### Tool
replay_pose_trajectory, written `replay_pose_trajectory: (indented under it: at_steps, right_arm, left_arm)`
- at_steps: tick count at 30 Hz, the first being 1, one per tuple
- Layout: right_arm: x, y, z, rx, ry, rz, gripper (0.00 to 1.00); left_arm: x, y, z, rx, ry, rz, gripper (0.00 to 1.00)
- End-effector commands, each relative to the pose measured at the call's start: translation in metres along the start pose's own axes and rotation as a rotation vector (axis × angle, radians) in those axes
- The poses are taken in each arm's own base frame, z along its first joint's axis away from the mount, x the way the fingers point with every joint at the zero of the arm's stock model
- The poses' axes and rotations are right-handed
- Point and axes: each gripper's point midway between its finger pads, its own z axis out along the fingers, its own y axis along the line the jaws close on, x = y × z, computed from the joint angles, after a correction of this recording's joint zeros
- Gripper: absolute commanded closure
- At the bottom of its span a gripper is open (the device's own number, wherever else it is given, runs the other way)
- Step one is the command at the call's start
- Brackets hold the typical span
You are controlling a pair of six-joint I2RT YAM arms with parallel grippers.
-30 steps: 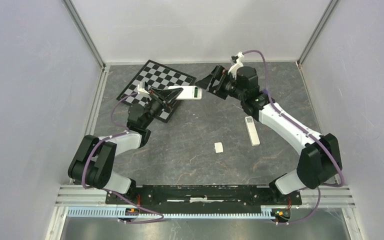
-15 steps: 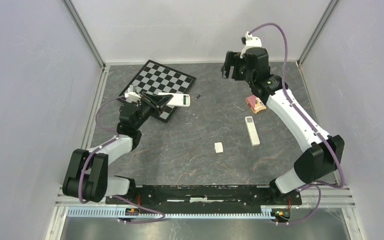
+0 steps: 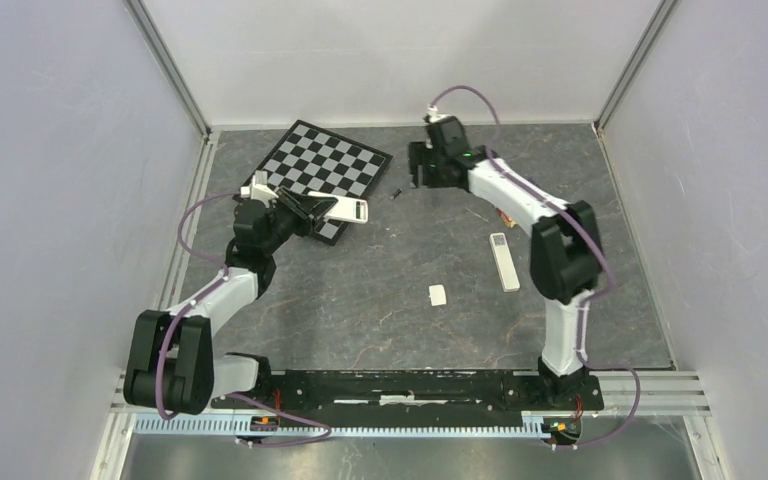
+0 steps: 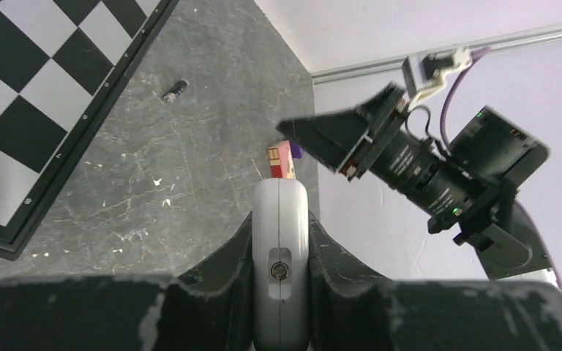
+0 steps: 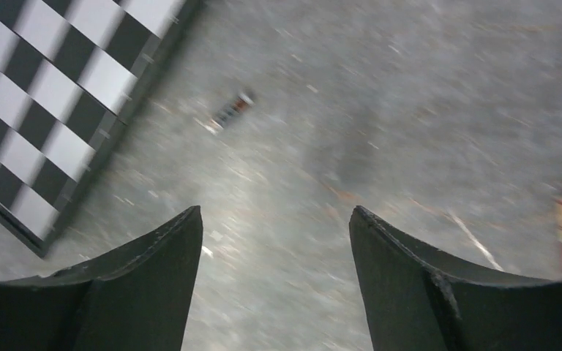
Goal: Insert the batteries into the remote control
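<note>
My left gripper is shut on the white remote control, which it holds over the near corner of the chessboard. In the left wrist view the remote's end stands clamped between both fingers. One of the batteries, small and dark, lies on the grey floor just right of the board; it also shows in both wrist views. My right gripper hangs open and empty just right of that battery, not touching it.
A black-and-white chessboard lies at the back left. A red and yellow box sits right of centre, mostly behind the right arm from above. A slim white bar and a small white piece lie nearer the front.
The right arm has swung left and down from the back right, ending beside the battery. The left gripper has drifted slightly left with the remote in it.
</note>
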Motion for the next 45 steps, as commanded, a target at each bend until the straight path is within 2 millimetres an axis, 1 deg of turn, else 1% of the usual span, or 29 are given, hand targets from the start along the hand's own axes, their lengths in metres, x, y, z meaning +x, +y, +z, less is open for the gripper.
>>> replay_pose_trajectory:
  at_steps: [1, 2, 3, 6, 10, 16, 20, 26, 30, 32, 34, 37, 38, 39, 41, 43, 45]
  right_arm:
    - [-0.019, 0.052, 0.019, 0.066, -0.045, 0.148, 0.24]
    - [-0.017, 0.056, 0.025, 0.074, -0.047, 0.166, 0.25]
    - [-0.013, 0.055, 0.034, 0.106, -0.049, 0.193, 0.26]
    - [-0.008, 0.047, 0.049, 0.175, -0.075, 0.242, 0.28]
    - [-0.006, 0.051, 0.067, 0.142, -0.124, 0.245, 0.31]
    - [0.003, 0.052, 0.097, 0.168, -0.111, 0.245, 0.33]
    - [0.008, 0.051, 0.111, 0.189, -0.131, 0.226, 0.35]
    - [0.006, 0.052, 0.117, 0.201, -0.179, 0.186, 0.32]
    - [0.017, 0.048, 0.122, 0.230, -0.148, 0.166, 0.32]
    - [0.022, 0.048, 0.124, 0.229, -0.140, 0.159, 0.30]
    - [0.023, 0.052, 0.125, 0.201, -0.140, 0.165, 0.29]
    - [0.014, 0.063, 0.121, 0.120, -0.170, 0.218, 0.28]
    - [0.009, 0.068, 0.120, 0.079, -0.186, 0.251, 0.30]
    - [0.007, 0.073, 0.120, 0.032, -0.187, 0.278, 0.32]
    - [0.002, 0.078, 0.121, -0.034, -0.195, 0.350, 0.39]
    - [0.000, 0.082, 0.127, -0.076, -0.188, 0.385, 0.46]
    - [0.002, 0.084, 0.136, -0.097, -0.169, 0.411, 0.51]
  left_arm:
    - [-0.013, -0.014, -0.007, 0.041, -0.028, 0.106, 0.98]
    - [-0.014, -0.014, -0.008, 0.040, -0.029, 0.114, 0.98]
    - [-0.014, -0.014, -0.010, 0.038, -0.026, 0.123, 0.98]
    - [-0.013, -0.010, -0.014, 0.027, -0.015, 0.145, 0.98]
    - [-0.014, -0.006, -0.018, 0.017, -0.009, 0.159, 0.98]
    - [-0.018, -0.003, -0.022, 0.015, -0.008, 0.148, 0.98]
    - [-0.019, -0.005, -0.023, 0.020, -0.006, 0.138, 0.98]
    - [-0.021, -0.009, -0.026, 0.029, -0.016, 0.134, 0.98]
    - [-0.023, -0.010, -0.027, 0.029, -0.023, 0.143, 0.98]
    - [-0.024, -0.010, -0.028, 0.026, -0.026, 0.144, 0.98]
    - [-0.025, -0.010, -0.028, 0.023, -0.027, 0.144, 0.98]
    - [-0.026, -0.008, -0.028, 0.013, -0.031, 0.141, 0.98]
    - [-0.026, -0.007, -0.029, 0.010, -0.032, 0.140, 0.98]
    - [-0.026, -0.007, -0.029, 0.008, -0.033, 0.141, 0.98]
    - [-0.027, -0.007, -0.030, 0.003, -0.034, 0.143, 0.98]
    - [-0.028, -0.007, -0.030, 0.001, -0.037, 0.144, 0.98]
    - [-0.028, -0.007, -0.030, -0.001, -0.039, 0.144, 0.98]
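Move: The loose battery lies about 7 cm ahead of the open right hand, 5 cm to its left and 11 cm below. The chessboard's middle is roughly 9 cm ahead and 26 cm left, the snack box some 3 cm ahead and 22 cm right, both about 11 cm lower. From the left hand, still holding the remote, the battery is around 17 cm ahead, 18 cm right and 18 cm below. Right hand sweeps 9 cm left, sinks 9 and edges forward towards the battery, fingers narrowing; left draws remote left. ##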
